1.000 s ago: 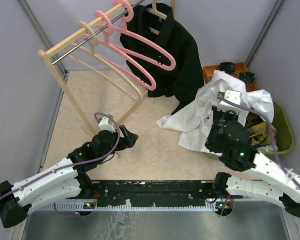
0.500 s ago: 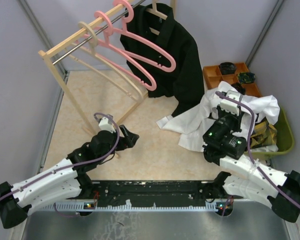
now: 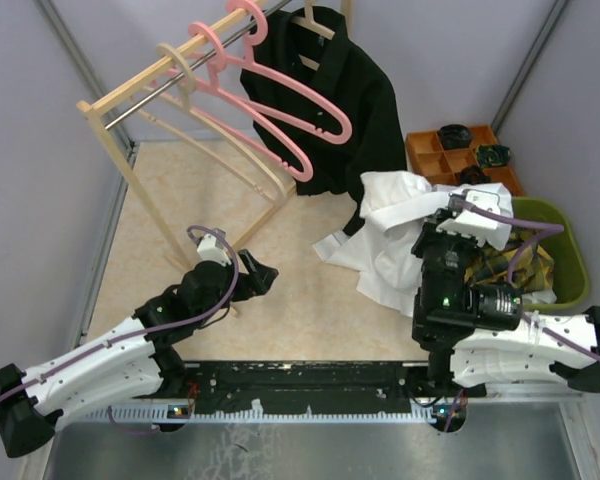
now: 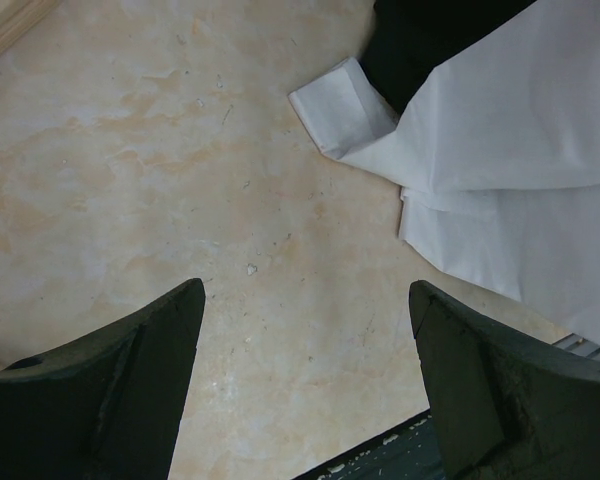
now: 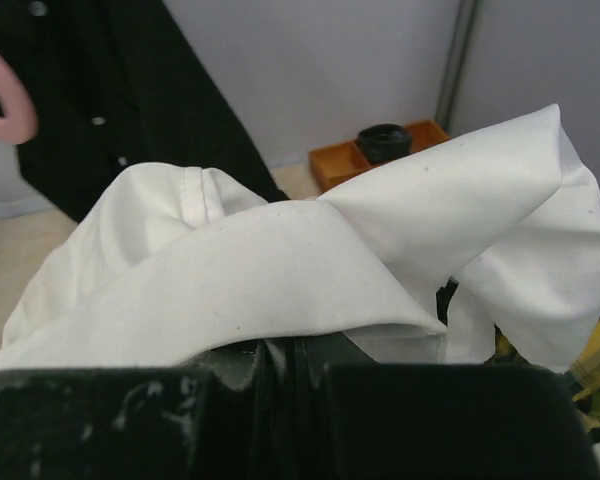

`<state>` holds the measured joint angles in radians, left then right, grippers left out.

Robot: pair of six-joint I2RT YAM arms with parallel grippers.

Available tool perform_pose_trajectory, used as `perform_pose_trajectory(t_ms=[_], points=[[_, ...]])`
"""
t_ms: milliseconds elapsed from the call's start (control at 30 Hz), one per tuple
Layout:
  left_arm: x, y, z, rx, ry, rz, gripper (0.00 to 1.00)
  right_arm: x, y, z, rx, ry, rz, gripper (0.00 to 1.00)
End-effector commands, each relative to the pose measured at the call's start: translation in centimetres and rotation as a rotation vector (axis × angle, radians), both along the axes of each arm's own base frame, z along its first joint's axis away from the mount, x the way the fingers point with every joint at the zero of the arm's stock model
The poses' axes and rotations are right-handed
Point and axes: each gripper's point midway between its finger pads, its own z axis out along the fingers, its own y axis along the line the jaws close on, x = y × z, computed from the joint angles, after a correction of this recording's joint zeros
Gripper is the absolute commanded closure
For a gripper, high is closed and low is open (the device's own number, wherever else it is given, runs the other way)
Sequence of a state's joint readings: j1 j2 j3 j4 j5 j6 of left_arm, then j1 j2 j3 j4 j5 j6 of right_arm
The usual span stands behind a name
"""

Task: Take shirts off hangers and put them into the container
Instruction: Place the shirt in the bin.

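A white shirt [image 3: 385, 235] hangs bunched from my right gripper [image 3: 446, 216], which is shut on it beside the olive-green container [image 3: 572, 262]; its tail trails on the table. In the right wrist view the white shirt [image 5: 280, 260] drapes over my shut right gripper [image 5: 295, 350]. A plaid shirt [image 3: 515, 268] lies in the container. The black shirt [image 3: 352, 105] hangs on a hanger at the rack. Two bare pink hangers [image 3: 280, 105] and a beige hanger [image 3: 212, 130] hang beside it. My left gripper [image 3: 263, 272] is open and empty over bare table, left of the white shirt's cuff [image 4: 342, 105].
The wooden rack [image 3: 130, 175] with its metal bar stands at the back left, one leg close to my left arm. An orange compartment tray [image 3: 460, 150] with small dark items sits behind the container. Grey walls enclose the table on three sides.
My right arm swung and carried the white shirt lower and leftward, uncovering the orange tray and the container's rim. The left arm stayed still.
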<state>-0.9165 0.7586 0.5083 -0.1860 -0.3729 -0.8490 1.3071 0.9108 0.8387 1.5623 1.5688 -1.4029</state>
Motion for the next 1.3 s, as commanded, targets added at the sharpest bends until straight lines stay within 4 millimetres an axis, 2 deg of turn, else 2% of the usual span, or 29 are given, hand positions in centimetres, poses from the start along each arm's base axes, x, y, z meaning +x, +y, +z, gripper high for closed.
perform_pose_trajectory(t_ms=[0, 167, 200, 300, 367, 400, 467, 533, 567, 600, 633, 667, 700, 733, 767, 800, 933, 1000, 1033, 1100, 1167, 1267], points=[[0.0, -0.3, 0.8, -0.029, -0.02, -0.009, 0.12, -1.8, 3.2, 2.0, 0.086, 0.027, 0.19, 1.0], [0.1, -0.8, 0.9, -0.043, -0.027, -0.018, 0.12, -2.2, 6.0, 1.9, -0.207, 0.055, 0.237, 1.0], [0.1, -1.0, 1.1, -0.047, -0.026, -0.025, 0.12, -1.9, 5.7, 1.7, -0.172, 0.043, 0.211, 1.0], [0.1, -1.3, 1.2, -0.048, -0.017, -0.033, 0.12, -1.0, 4.1, 0.5, 0.247, -0.024, 0.134, 1.0], [0.0, -1.2, 1.2, -0.045, -0.011, -0.034, 0.12, -1.2, 4.7, -1.0, 0.478, -0.032, 0.128, 1.0], [0.0, -1.1, 1.2, -0.045, -0.009, -0.029, 0.12, -1.5, 6.0, -1.4, 0.526, -0.047, 0.167, 1.0], [-0.1, -0.6, 1.0, -0.045, -0.009, -0.015, 0.12, -2.5, 9.1, -1.6, 0.496, -0.083, 0.281, 1.0], [-0.1, -0.3, 1.1, -0.054, -0.024, -0.007, 0.12, -3.0, 10.0, -2.0, 0.379, -0.061, 0.311, 1.0], [-0.2, -0.2, 1.3, -0.059, -0.032, -0.009, 0.12, -3.2, 10.1, -1.4, 0.347, -0.071, 0.342, 1.0], [-0.2, -0.1, 1.2, -0.057, -0.037, -0.008, 0.12, -3.8, 11.0, 0.0, 0.32, -0.109, 0.43, 1.0], [-0.2, 0.0, 1.2, -0.058, -0.041, -0.006, 0.12, -4.7, 13.5, 0.1, 0.12, -0.113, 0.58, 1.0], [-0.2, 0.0, 1.1, -0.059, -0.043, -0.006, 0.12, -6.5, 16.8, 0.5, 0.155, -0.084, 0.837, 1.0], [-0.1, -0.1, 1.2, -0.06, -0.048, -0.009, 0.12, -6.6, 17.9, 0.6, 0.181, -0.056, 0.957, 1.0], [-0.1, -0.3, 1.4, -0.061, -0.054, -0.017, 0.12, -5.6, 17.2, 0.2, 0.199, -0.018, 0.939, 1.0], [-0.1, -0.4, 1.6, -0.059, -0.057, -0.022, 0.12, -3.6, 14.9, -1.5, 0.237, 0.05, 0.767, 1.0], [-0.1, -0.4, 1.6, -0.057, -0.049, -0.021, 0.12, -2.6, 13.7, -3.0, 0.225, 0.089, 0.678, 1.0], [-0.3, -0.5, 1.2, -0.072, -0.014, -0.01, 0.12, -0.9, 13.4, -8.6, 0.07, 0.268, 0.662, 1.0], [-0.4, -0.5, 1.1, -0.082, -0.013, -0.015, 0.12, 0.4, 10.9, -11.3, 0.066, 0.388, 0.531, 1.0], [-0.5, -0.4, 0.9, -0.078, -0.013, -0.018, 0.12, 0.9, 10.2, -12.0, 0.067, 0.423, 0.52, 1.0], [-0.6, 0.0, 0.7, -0.066, -0.014, -0.01, 0.12, 1.8, 8.4, -12.5, 0.102, 0.471, 0.477, 1.0], [-0.6, 0.4, 0.7, -0.06, -0.02, 0.0, 0.12, 3.0, 5.9, -11.9, 0.146, 0.486, 0.405, 1.0], [-0.5, 0.7, 0.8, -0.057, -0.034, 0.008, 0.12, 4.3, 1.7, -8.9, 0.162, 0.443, 0.274, 1.0]])
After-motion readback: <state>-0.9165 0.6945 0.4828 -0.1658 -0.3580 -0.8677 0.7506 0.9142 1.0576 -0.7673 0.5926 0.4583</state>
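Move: Out to the right hand's right, about 27 cm over, 6 cm ahead and some 33 cm below, lies the middle of the green bin; this hand already holds the bunched white shirt. The black shirt hangs on the rack about 25 cm ahead and 18 cm to the left, a little lower, and the brown tray stands 33 cm ahead, 23 cm right and 36 cm down. From the left hand the bin is about 60 cm right, 6 cm ahead and 10 cm below. Swinging the pinched white shirt some 13 cm to the left, away from the bin, the right hand turns about 35 degrees counter-clockwise. It then reverses, driving about 17 cm down with 8 cm forward and 9 cm back to the right, towards the bin, while the turn half unwinds and the fingers tip about 30 degrees downward, still shut on the cloth. ##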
